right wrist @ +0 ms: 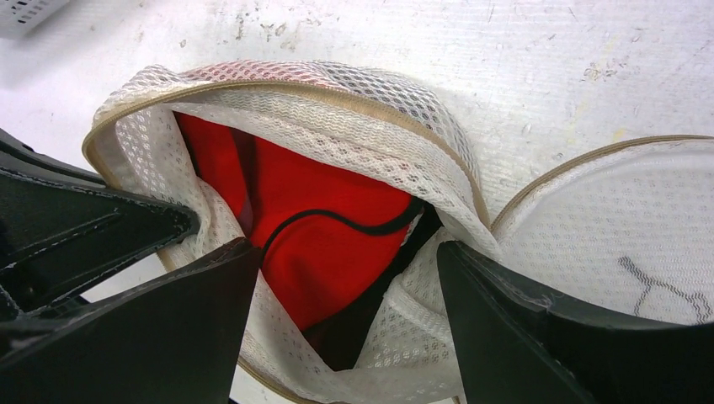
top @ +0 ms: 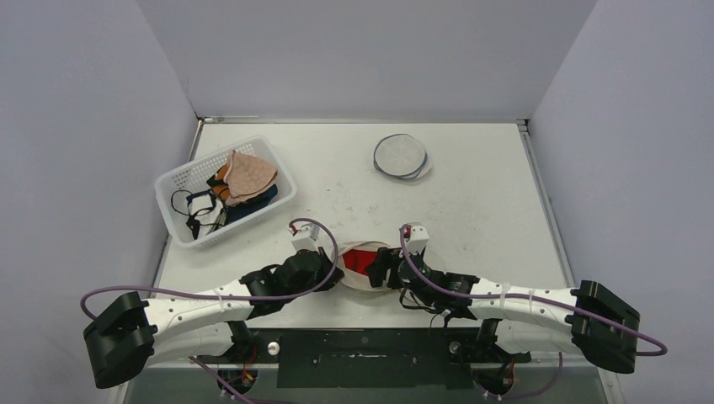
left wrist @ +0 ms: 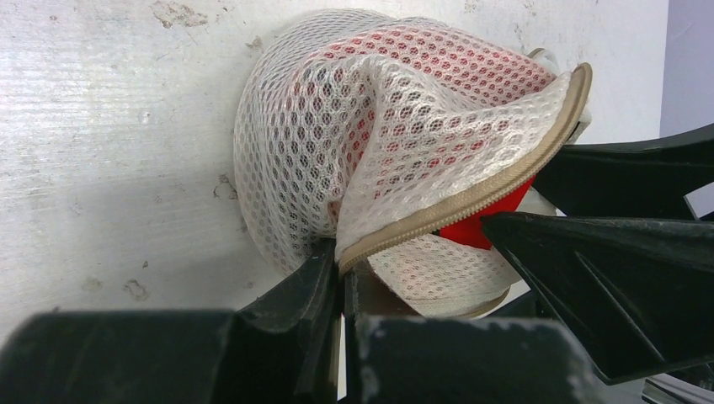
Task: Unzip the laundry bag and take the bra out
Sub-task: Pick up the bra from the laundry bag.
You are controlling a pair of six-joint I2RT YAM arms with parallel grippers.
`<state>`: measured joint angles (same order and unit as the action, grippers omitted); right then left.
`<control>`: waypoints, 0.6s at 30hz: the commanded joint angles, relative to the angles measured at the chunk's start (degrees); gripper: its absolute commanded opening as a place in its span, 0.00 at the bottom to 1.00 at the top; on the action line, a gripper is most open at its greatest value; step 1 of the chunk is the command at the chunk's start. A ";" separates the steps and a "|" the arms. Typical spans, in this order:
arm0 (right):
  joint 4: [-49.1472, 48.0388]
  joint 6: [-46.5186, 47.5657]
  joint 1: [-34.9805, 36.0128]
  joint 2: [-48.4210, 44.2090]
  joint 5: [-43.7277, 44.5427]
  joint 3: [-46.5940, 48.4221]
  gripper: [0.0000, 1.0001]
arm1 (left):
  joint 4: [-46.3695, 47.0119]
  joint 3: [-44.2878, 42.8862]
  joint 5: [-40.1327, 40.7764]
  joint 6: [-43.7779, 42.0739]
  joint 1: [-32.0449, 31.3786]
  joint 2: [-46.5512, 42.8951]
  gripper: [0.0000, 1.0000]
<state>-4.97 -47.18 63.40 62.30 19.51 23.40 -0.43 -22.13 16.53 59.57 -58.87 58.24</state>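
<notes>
The white mesh laundry bag (top: 364, 284) lies at the near edge of the table between my two grippers, unzipped, with its tan zipper rim gaping. The red bra (right wrist: 337, 227), trimmed in black, shows inside the opening. My left gripper (left wrist: 341, 261) is shut on the bag's zipper edge (left wrist: 455, 210) and holds that side of the mesh up. My right gripper (right wrist: 345, 261) is open at the mouth of the bag. Its fingers (right wrist: 194, 311) stand either side of the bra's red cup without closing on it. The bag's round flap (right wrist: 606, 219) lies to the right.
A white basket (top: 181, 181) holding several garments stands at the back left. A round mesh disc (top: 402, 156) lies at the back centre. Grey walls enclose the table on three sides.
</notes>
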 commanded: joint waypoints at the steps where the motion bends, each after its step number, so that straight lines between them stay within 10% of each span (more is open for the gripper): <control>1: -2.25 -0.03 -0.13 -0.37 1.26 1.18 0.80 | 2.68 -0.55 -0.02 -0.07 -0.43 0.21 0.00; 6: -6.43 1.49 -1.54 1.96 -2.01 0.75 0.74 | 3.15 -0.78 0.01 -0.24 -0.58 1.00 0.00; 18: -4.89 5.28 0.60 3.94 0.89 4.71 0.20 | 1.93 -1.51 0.26 -0.60 -1.11 0.28 0.00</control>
<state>-8.54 -44.21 62.65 68.20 17.80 25.04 0.16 -22.13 16.49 59.44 -59.59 59.90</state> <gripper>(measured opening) 0.272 0.016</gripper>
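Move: The red bra lies in the open laundry bag right under the right hand's parted fingers, its middle about 3 cm to that hand's left, 2 cm ahead and 3 cm lower. The unzipped lid lies some 9 cm to the right hand's right, 2 cm ahead and about 4 cm down. For the left hand, which already holds the bag's rim, the bra is about 5 cm to its right, 3 cm ahead and 3 cm below. The right fingers close on the red cloth of the bra inside the bag's mouth, going from wide open to about a quarter open and gathering a fold with its black trim between them. Meanwhile that hand eases left and down by only about 1 cm each, with a touch of forward. The left hand keeps its pinch on the zipper rim, barely sinking. ##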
